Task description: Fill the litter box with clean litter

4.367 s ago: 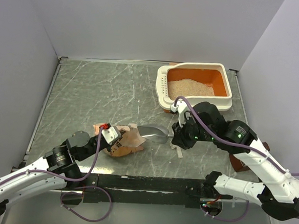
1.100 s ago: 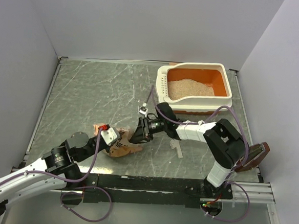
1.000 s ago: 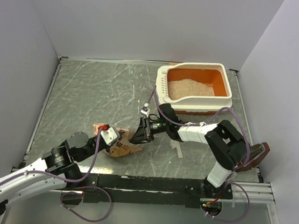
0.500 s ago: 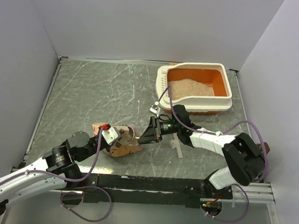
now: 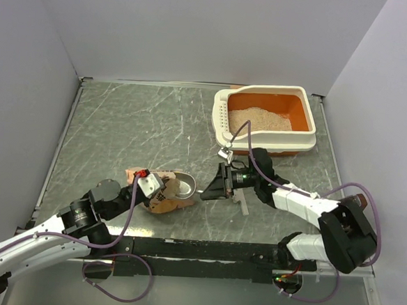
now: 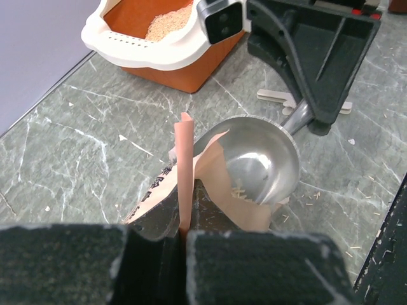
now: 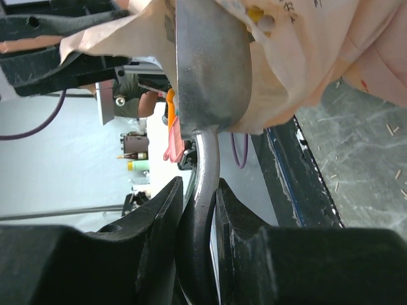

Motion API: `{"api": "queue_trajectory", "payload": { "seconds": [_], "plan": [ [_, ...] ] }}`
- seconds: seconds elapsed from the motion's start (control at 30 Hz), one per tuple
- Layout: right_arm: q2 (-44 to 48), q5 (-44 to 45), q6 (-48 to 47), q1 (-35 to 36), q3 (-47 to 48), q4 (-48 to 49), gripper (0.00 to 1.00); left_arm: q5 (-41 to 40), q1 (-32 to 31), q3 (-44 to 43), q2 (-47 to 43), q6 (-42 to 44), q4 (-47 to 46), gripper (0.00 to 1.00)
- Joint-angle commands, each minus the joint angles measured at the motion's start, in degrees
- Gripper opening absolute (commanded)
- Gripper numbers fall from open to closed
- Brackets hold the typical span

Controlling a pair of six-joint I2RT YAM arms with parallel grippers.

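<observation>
The litter box [image 5: 299,139] stands at the back right, its orange basin holding a heap of clean litter [image 5: 258,119]; it also shows in the left wrist view [image 6: 137,54] with litter [image 6: 168,22] inside. My left gripper [image 5: 149,186] is shut on an edge of the tan-orange paper bag [image 5: 164,200], the edge pinched upright between the jaws [image 6: 183,232]. My right gripper [image 5: 212,189] is shut on the handle of the grey metal scoop [image 7: 202,190]. The scoop bowl [image 6: 261,162] lies at the bag's mouth with only a few grains in it.
A pale flat stick [image 5: 242,203] lies on the table just right of the right gripper. A brown object [image 5: 358,200] sits at the right edge. Grey walls close in the left, back and right sides; a black rail [image 5: 203,250] runs along the near edge.
My right arm has drawn back to the right, and the scoop bowl has come out of the bag to its mouth. The left gripper still holds the bag in place.
</observation>
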State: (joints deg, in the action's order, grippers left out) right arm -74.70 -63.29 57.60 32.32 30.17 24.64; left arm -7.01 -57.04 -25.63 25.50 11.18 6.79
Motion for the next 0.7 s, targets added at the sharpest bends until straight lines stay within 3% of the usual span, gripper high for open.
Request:
{"api": "queue_trajectory", "payload": {
  "seconds": [0.0, 0.3, 0.67],
  "plan": [
    [5.86, -2.28, -1.7, -1.99, -1.08, 0.15, 0.0, 1.2, -0.18, -0.21, 0.08, -0.02, -2.3, 0.01],
    [13.69, -1.4, -7.94, -4.98, -2.57, -12.77, 0.0, 1.38, -0.44, -0.04, 0.17, 0.16, -2.48, 0.01],
    [22.56, -1.14, -6.36, -8.75, -8.55, -14.97, 0.0, 0.94, -0.88, 0.14, -0.36, 0.07, -2.83, 0.01]
  ]
}}
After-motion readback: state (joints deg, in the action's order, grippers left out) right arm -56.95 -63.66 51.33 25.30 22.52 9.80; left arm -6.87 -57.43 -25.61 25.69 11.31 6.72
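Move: The right hand holds the scoop by its handle, bowl still in the bag's mouth. From that hand the litter box lies roughly 27 cm ahead, 17 cm to the right and 10 cm lower; the bag's middle is about 14 cm left, nearly level and 9 cm lower, and the white scraper some 9 cm right, 1 cm ahead, down on the table. From the left hand, the litter box is about 25 cm ahead and 29 cm right. Keeping its grip on the handle, the right hand slides the scoop's bowl back out through the bag's mouth, going right about 5 cm and a little back towards its base, with a slight clockwise turn of some 5 degrees. The left fingers hold still, pinching the bag's rim. ##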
